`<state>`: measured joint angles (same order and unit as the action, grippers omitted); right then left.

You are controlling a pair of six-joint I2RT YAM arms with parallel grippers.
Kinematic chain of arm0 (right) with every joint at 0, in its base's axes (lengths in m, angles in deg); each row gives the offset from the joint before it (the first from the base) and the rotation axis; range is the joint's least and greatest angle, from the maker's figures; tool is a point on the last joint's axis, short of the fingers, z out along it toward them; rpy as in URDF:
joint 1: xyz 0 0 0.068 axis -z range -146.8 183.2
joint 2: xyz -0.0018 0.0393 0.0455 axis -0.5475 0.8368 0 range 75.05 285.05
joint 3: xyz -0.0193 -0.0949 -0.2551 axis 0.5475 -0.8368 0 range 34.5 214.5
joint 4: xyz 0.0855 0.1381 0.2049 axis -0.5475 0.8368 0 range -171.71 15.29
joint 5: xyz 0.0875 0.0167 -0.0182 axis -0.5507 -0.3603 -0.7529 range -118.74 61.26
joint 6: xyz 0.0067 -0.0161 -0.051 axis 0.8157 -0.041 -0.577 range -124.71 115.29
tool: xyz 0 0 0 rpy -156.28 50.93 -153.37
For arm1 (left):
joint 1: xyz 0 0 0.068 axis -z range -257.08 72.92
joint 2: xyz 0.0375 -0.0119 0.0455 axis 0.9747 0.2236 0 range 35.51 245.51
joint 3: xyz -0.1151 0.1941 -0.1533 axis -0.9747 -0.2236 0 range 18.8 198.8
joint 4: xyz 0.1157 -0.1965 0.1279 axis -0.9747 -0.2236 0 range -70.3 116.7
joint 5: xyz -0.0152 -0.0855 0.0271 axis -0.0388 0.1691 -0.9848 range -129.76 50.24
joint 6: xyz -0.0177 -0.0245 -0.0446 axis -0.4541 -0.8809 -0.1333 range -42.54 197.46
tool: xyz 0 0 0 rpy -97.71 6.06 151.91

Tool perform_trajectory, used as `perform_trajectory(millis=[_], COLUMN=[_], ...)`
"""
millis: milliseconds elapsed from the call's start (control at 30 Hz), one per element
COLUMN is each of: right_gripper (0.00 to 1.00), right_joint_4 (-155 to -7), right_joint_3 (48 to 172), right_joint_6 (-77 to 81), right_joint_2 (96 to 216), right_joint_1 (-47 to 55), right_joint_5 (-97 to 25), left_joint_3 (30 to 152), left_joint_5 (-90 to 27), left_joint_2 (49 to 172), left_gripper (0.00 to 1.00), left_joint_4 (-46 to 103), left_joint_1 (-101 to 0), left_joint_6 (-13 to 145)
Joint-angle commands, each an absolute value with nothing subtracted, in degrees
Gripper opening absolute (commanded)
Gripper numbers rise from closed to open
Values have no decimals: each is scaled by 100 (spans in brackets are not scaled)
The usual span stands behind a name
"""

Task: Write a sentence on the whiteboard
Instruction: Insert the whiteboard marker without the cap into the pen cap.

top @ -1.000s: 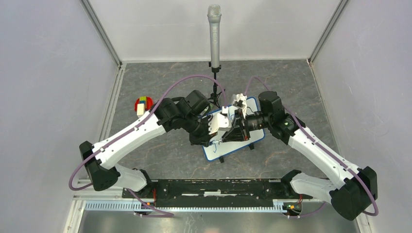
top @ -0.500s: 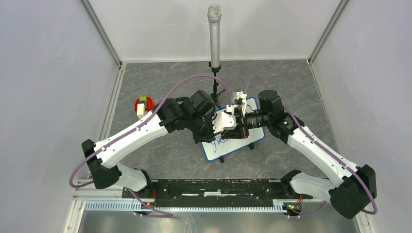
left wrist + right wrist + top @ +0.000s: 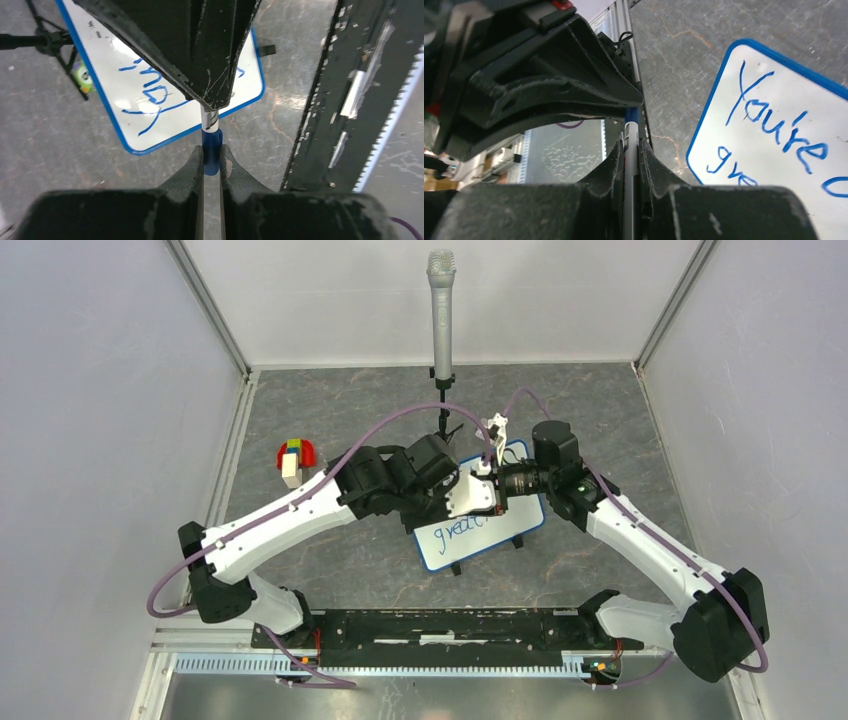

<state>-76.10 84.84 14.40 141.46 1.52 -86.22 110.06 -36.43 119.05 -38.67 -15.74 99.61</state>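
The whiteboard (image 3: 476,538) lies mid-table, tilted, and the sentence (image 3: 461,527) shows as blue "great" on its near half. In the right wrist view the sentence (image 3: 776,127) reads "You're" above "gre" on the whiteboard (image 3: 774,165). Both grippers meet tip to tip over the board's far half. My left gripper (image 3: 211,151) is shut on the marker's blue cap (image 3: 212,147). My right gripper (image 3: 630,146) is shut on the white marker barrel (image 3: 629,150), whose blue end (image 3: 633,115) runs into the left gripper's fingers. The rest of the writing is hidden under the grippers.
A microphone (image 3: 441,300) stands on a tripod just beyond the board. A red holder with a coloured cube (image 3: 293,455) sits at the left. A black rail (image 3: 450,625) runs along the near edge. White walls enclose the grey tabletop.
My left gripper has moved a little toward the far side, off the board's near half, uncovering the word "great". It now meets the right gripper tip to tip. The right arm has barely shifted.
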Motion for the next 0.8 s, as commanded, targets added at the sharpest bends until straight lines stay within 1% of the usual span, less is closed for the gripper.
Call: perform_trajectory(millis=[0, 67, 167, 267, 300, 400, 467, 533, 567, 667, 767], right_gripper=[0, 0, 0, 0, 0, 0, 0, 0, 0, 0, 0], right_joint_4=[-8688, -8625, -8627, -8535, -8404, -7854, -7489, -7065, -6929, -6738, -6927], right_joint_3=[8429, 8450, 8442, 8471, 8533, 8757, 8914, 9056, 9097, 9070, 8928], right_joint_6=[2423, 2449, 2528, 2362, 2220, 1686, 1282, 811, 646, 326, 347], right_joint_2=[14255, 14255, 14238, 14264, 14277, 14285, 14242, 14178, 14132, 13951, 13803], right_joint_1=[6, 49, 153, 220, 245, 430, 558, 691, 744, 840, 846], right_joint_5=[-8753, -8696, -8658, -8643, -8631, -8603, -8532, -8438, -8407, -8458, -8763], left_joint_3=[11408, 11382, 11335, 11340, 11311, 11260, 11265, 11276, 11296, 11176, 10855], left_joint_5=[-4284, -4822, -5318, -5247, -5107, -4582, -4079, -3417, -2821, -1752, -1282], left_joint_2=[12101, 12098, 12050, 12036, 11998, 11898, 11810, 11628, 11528, 11220, 10877], left_gripper=[2, 2, 3, 2, 5, 23, 39, 49, 53, 59, 62], left_joint_4=[-1929, -1792, -1659, -1750, -1830, -2198, -2535, -2766, -2902, -3034, -3058], left_joint_1=[-967, -912, -886, -832, -830, -911, -1060, -1427, -1772, -2652, -3127], left_joint_6=[10061, 10117, 10257, 10406, 10390, 10376, 10454, 10339, 10298, 10049, 10003])
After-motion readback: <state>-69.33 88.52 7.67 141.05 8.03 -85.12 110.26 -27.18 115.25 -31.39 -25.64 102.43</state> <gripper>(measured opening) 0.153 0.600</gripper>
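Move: The blue cap is already on the marker's end and still pinched in the left hand, its middle at that hand's point; the marker barrel, gripped in the right hand, lies about 6 cm to the left hand's right. From the right hand the cap is about 6 cm to the left, level fore and aft, 1 cm lower. The whiteboard's middle is some 9 cm right of the left hand, level fore and aft, roughly 20 cm below; the green owl is about 11 cm ahead of that hand, 2 cm left and as low. Forward together, about 2 cm, go both hands with the cap and marker between them, the left tilting its fingers forward some 15 degrees. Then the left fingers open wide and let go of the cap, the hand slipping briefly rightward along the marker before swinging back left, up about 3 cm and forward; the right keeps its grip and draws the capped marker right and a little farther forward. ##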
